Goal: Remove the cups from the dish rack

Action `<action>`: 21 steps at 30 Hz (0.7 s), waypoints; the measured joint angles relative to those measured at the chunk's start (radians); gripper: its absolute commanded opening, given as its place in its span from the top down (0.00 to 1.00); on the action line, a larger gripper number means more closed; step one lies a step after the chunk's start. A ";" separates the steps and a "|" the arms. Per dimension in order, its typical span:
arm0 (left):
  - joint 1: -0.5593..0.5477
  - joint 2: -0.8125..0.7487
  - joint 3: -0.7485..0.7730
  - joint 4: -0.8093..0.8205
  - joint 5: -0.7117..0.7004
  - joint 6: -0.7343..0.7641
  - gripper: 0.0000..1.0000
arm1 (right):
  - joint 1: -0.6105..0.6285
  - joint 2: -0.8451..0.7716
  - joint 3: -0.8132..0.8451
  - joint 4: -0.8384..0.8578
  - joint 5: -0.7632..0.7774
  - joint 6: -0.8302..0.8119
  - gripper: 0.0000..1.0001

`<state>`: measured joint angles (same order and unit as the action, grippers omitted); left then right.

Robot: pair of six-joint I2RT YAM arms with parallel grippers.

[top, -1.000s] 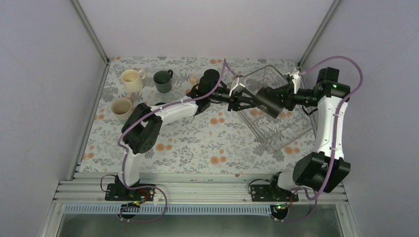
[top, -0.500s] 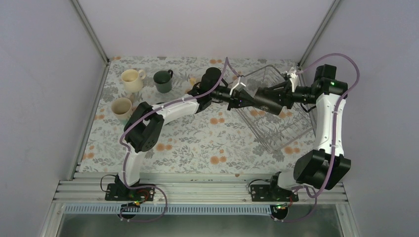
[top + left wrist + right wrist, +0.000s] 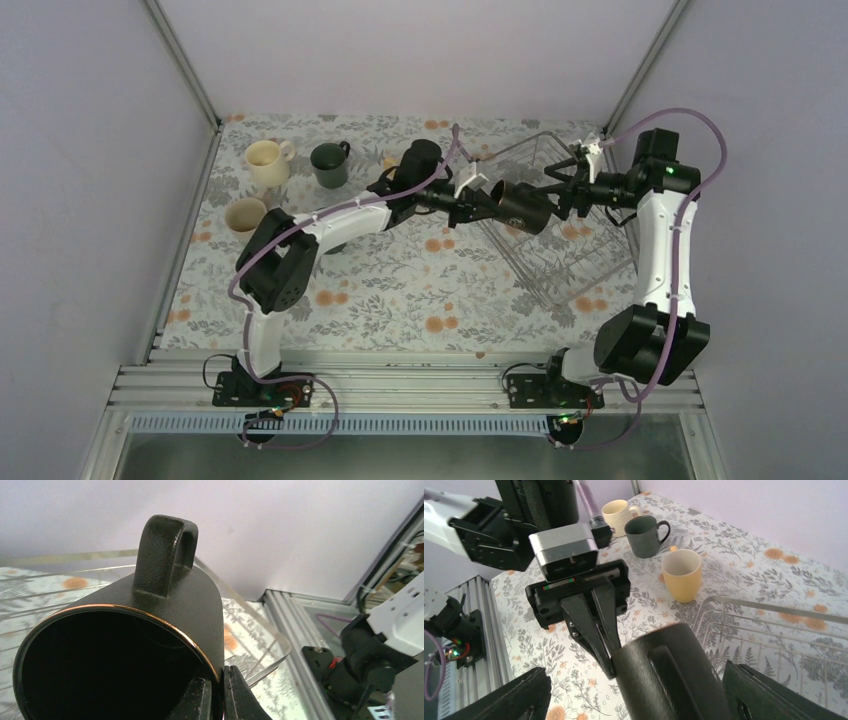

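Note:
A black cup (image 3: 520, 207) with a gold rim hangs on its side above the left edge of the wire dish rack (image 3: 585, 285). My left gripper (image 3: 478, 200) is shut on the cup's rim (image 3: 218, 677), one finger inside and one outside, with the handle (image 3: 165, 550) pointing up. My right gripper (image 3: 562, 193) stands open around the cup's base (image 3: 669, 675), its fingers (image 3: 499, 700) wide of both sides. No cups show inside the dish rack (image 3: 774, 630). On the table stand a cream cup (image 3: 265, 160), a dark green cup (image 3: 328, 163) and a yellow cup (image 3: 681, 575).
A further pale cup (image 3: 245, 215) stands near the left wall, below the cream one. The left arm (image 3: 340, 215) stretches across the table's middle towards the rack. The right arm's elbow (image 3: 660, 170) is by the rack's right side.
My left gripper has shut on the black cup's rim, and my right gripper has opened and let go of it. The cup has shifted a little to the left.

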<state>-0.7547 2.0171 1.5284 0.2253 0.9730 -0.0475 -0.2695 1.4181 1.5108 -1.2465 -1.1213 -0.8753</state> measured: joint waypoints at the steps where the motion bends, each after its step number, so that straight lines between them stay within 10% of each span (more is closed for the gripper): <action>1: 0.007 -0.007 -0.001 -0.023 -0.012 0.019 0.98 | 0.000 -0.003 0.000 0.008 0.009 0.006 0.00; 21: 0.074 -0.311 0.094 -0.912 -0.624 0.756 0.98 | 0.000 -0.013 -0.135 0.263 0.489 0.198 0.00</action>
<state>-0.6811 1.7061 1.6222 -0.6865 0.3492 0.7086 -0.2695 1.4048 1.3754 -0.9836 -0.6327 -0.6769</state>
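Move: The left hand, already holding the dark cup by its rim, has open table for it some 25 cm to its left and about 24 cm below. From this hand, the yellow cup stands about 18 cm left, 9 cm ahead, and the teal cup some 35 cm left, 3 cm back. From the right hand, the rack's middle is some 6 cm right, level fore and aft, 28 cm below, and the dark cup's middle about 7 cm left, 2 cm back, slightly lower. Keeping its pinch on the dark cup's rim, the left hand draws the cup out from the already loosened right fingers and swings about 13 cm left and slightly forward in a shallow arc, towards the unloaded cups, its wrist turning some 50 degrees so the fingers slant down. The right hand finishes opening and backs off down, right and a little forward over the rack. ##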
